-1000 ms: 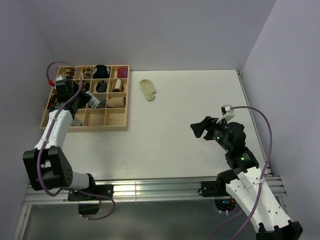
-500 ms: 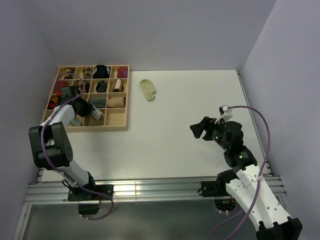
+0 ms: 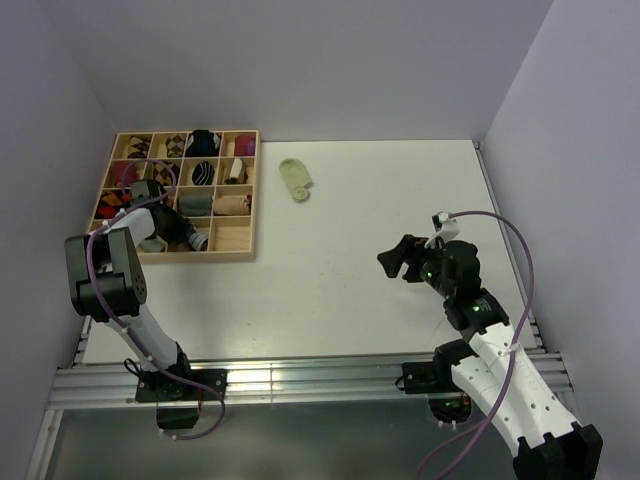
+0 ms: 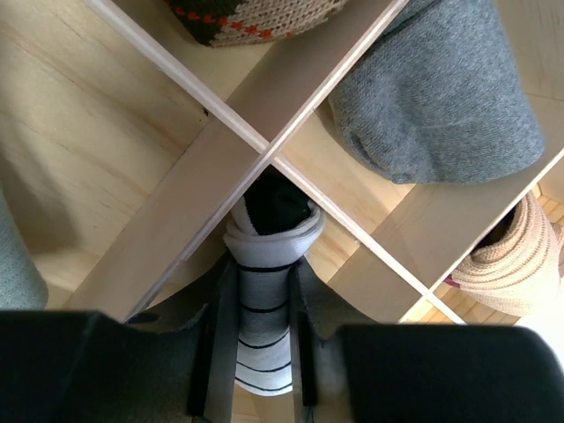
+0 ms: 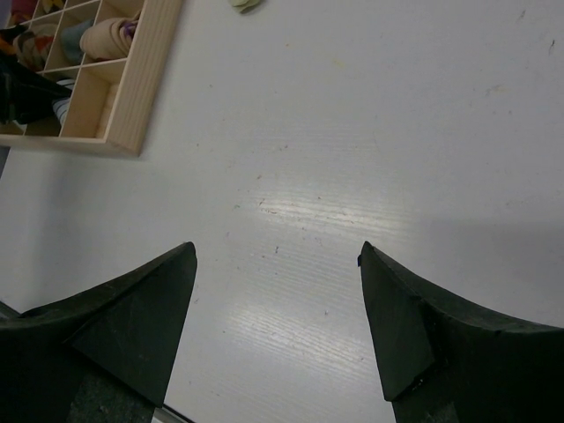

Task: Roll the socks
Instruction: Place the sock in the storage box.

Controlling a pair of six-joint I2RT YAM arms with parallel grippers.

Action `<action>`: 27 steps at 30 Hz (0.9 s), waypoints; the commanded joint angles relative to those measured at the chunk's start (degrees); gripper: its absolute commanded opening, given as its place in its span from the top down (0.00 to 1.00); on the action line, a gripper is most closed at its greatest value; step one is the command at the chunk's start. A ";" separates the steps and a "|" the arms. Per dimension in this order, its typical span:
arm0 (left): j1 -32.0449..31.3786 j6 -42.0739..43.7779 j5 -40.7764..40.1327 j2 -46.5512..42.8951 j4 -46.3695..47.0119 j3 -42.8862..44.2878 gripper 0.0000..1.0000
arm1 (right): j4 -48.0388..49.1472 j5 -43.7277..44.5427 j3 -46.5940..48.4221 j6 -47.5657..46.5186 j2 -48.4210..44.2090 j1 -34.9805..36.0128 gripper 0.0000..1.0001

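Observation:
My left gripper [image 4: 258, 348] is shut on the white sock with thin black stripes [image 4: 263, 317], rolled up with its black part showing at the tip. It holds the sock down in a compartment beside a divider crossing in the wooden tray [image 4: 414, 238]. In the top view this gripper [image 3: 178, 232] and sock [image 3: 198, 239] are at the tray's near row. The pale yellow-green sock [image 3: 296, 179] lies flat on the table just right of the tray; it also shows at the top edge of the right wrist view [image 5: 245, 4]. My right gripper [image 3: 392, 259] is open and empty above the table, far right of the tray; the right wrist view [image 5: 278, 256] shows its jaws wide apart.
The wooden tray [image 3: 251, 200] at the back left holds several rolled socks, among them a grey one [image 4: 441, 88], a beige one [image 4: 507, 260] and argyle ones [image 3: 165, 146]. Its corner shows in the right wrist view [image 5: 141, 88]. Walls stand behind and to the right.
My left arm has swung toward the tray's near row, carrying the striped sock down and a little right. The right arm has barely shifted.

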 commanded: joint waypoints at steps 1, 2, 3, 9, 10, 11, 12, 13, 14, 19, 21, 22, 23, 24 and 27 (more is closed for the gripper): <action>-0.15 1.28 -4.28 2.55 -1.11 0.91 0.66 | 2.47 -0.05 -0.20 -1.26 -0.20 0.12 0.19; -0.15 1.28 -4.63 2.29 -1.46 0.99 0.61 | 2.38 0.04 -0.20 -1.26 -0.03 0.12 0.19; -0.15 1.28 -5.16 2.03 -2.07 1.08 0.56 | 2.12 0.04 -0.20 -1.26 -0.11 0.03 0.19; -0.33 2.33 -5.86 -2.01 -3.83 1.78 0.31 | 1.50 0.04 0.33 -1.35 -0.90 0.12 0.19; -0.41 2.60 -6.30 -3.76 -4.62 1.87 0.27 | 1.32 0.04 0.50 -1.26 -0.99 0.12 0.19; -0.67 2.77 -6.30 -4.73 -4.89 2.13 0.25 | 1.24 -0.05 0.59 -1.44 -0.99 0.12 0.19; -0.94 3.03 -6.30 -5.79 -5.33 2.31 0.23 | 0.97 -0.05 0.94 -1.44 -1.08 0.12 0.19; -1.12 3.12 -8.13 -7.80 -6.29 2.49 0.19 | 0.80 -0.14 1.12 -1.35 -1.08 0.12 0.19; -1.20 3.13 -8.93 -8.86 -6.82 2.92 0.18 | 0.53 -0.23 1.38 -1.35 -1.08 0.12 0.19; -1.82 4.18 -11.40 -15.97 -9.81 4.60 0.14 | -1.22 -0.23 3.67 -1.44 -1.43 0.03 0.20; -3.04 5.57 -12.36 -18.01 -9.99 5.21 0.14 | -2.01 0.12 4.98 -1.53 -1.87 0.12 0.20; -3.83 6.37 -12.54 -19.93 -9.47 5.39 0.14 | -2.36 0.21 5.51 -1.61 -1.96 0.12 0.20; -4.80 7.33 -12.63 -20.73 -8.77 5.56 0.16 | -2.72 0.56 6.04 -1.79 -2.22 0.12 0.20; -7.77 9.87 -12.28 -21.44 -6.41 5.56 0.16 | -3.68 0.83 7.26 -1.96 -2.31 0.03 0.20; -16.97 15.49 -13.77 -21.89 -1.58 7.58 0.17 | -5.78 0.48 9.90 -3.10 -2.40 0.12 0.18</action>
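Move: The striped sock is still between the left hand's finger pads, its middle about 1 cm to the right of the hand point and level with it, in a front-row compartment of the storage box. The gray sock lies about 11 cm ahead and 1 cm to the right, the pale sock level but some 12 cm to the left, and the empty compartment about 12 cm to the right. From the right hand the striped sock is roughly 16 cm ahead, 57 cm left and 14 cm down. The striped sock is let go in its compartment: the left fingers spread wide from their narrow grip while the hand barely stirs, then lift away about 14 cm almost straight up, speeding up. On the way up the fingertips tilt outward and the hand's left side rises, each some 15 degrees. The right hand, empty, rises about 3 cm at the end. ##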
